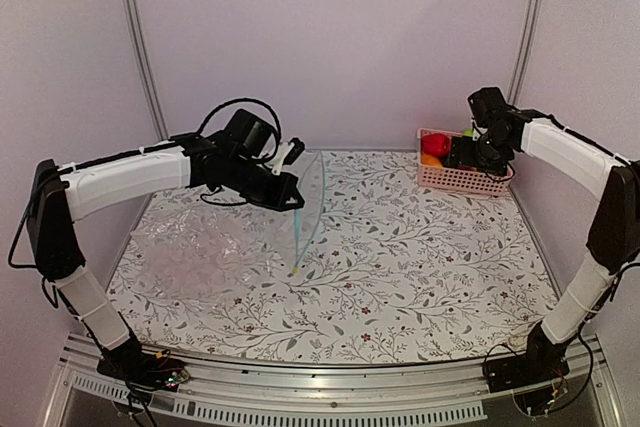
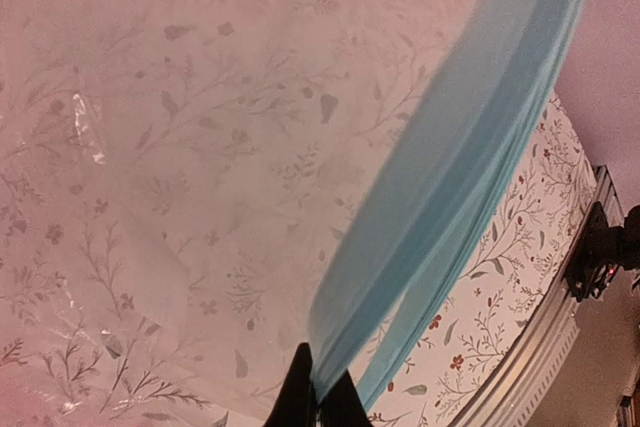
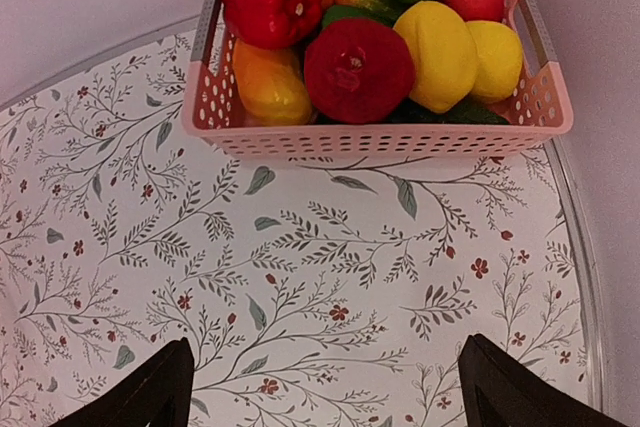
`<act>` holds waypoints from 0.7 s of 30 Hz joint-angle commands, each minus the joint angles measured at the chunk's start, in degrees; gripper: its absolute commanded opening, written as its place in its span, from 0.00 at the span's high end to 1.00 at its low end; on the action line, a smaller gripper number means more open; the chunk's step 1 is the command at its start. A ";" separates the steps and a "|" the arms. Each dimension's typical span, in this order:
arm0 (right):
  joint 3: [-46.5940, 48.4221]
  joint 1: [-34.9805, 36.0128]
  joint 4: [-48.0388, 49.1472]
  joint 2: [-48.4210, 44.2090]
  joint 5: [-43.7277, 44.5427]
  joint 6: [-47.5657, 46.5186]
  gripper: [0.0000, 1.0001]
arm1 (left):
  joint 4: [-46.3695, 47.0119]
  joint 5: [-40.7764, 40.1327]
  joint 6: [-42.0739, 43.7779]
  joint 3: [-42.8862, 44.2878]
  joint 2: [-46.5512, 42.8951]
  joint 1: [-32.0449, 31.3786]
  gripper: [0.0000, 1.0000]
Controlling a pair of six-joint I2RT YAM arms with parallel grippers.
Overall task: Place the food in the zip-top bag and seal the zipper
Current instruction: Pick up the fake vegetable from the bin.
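Note:
My left gripper is shut on the mouth edge of the zip-top bag and holds it up over the middle of the table. The bag's lower corner reaches the tabletop. The blue-teal zipper runs down from my left gripper, with the clear film of the bag spread beside it. The food, peppers, lemons and apples, lies heaped in the pink basket. My right gripper hangs open over bare table just in front of that basket, with nothing in it.
The pink basket stands at the back right by the wall. Crinkled clear plastic lies on the left of the flowered table. A metal rail runs along the near edge.

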 commanded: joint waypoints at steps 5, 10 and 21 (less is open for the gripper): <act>12.58 -6.84 0.70 14.51 -2.61 -3.73 0.07 | -0.98 0.34 -0.16 1.51 1.06 0.89 1.00; 18.31 -7.85 1.67 21.47 -2.82 -4.64 0.08 | -0.94 0.48 -0.18 1.58 1.06 0.98 1.00; 27.05 -7.97 2.20 32.22 6.27 -5.39 0.10 | -0.92 0.57 -0.13 1.57 1.33 1.07 1.00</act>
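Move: The dark-red round fruit in the pink bin, the likely target, lies some 15 cm ahead of the right hand, 4 cm to its right and about 9 cm below. The red pepper sits roughly 6 cm to the left of that fruit and 6 cm farther out; the big yellow fruit is 5 cm to the fruit's right and 3 cm beyond. From the left hand the dark-red fruit is about 25 cm ahead, 40 cm right and 7 cm lower. With its fingers already wide open and kept so, the right hand reaches forward about 12 cm while sinking some 7 cm and edging about 4 cm to its right, going more steeply down after a flatter start, and closes in on the dark-red round fruit at the front of the pink bin; the wrist tips only some 5 degrees, and no touch on the food can be seen. The left hand stays in place, still pinching the blue zipper edge of the upright bag to hold its mouth open. ##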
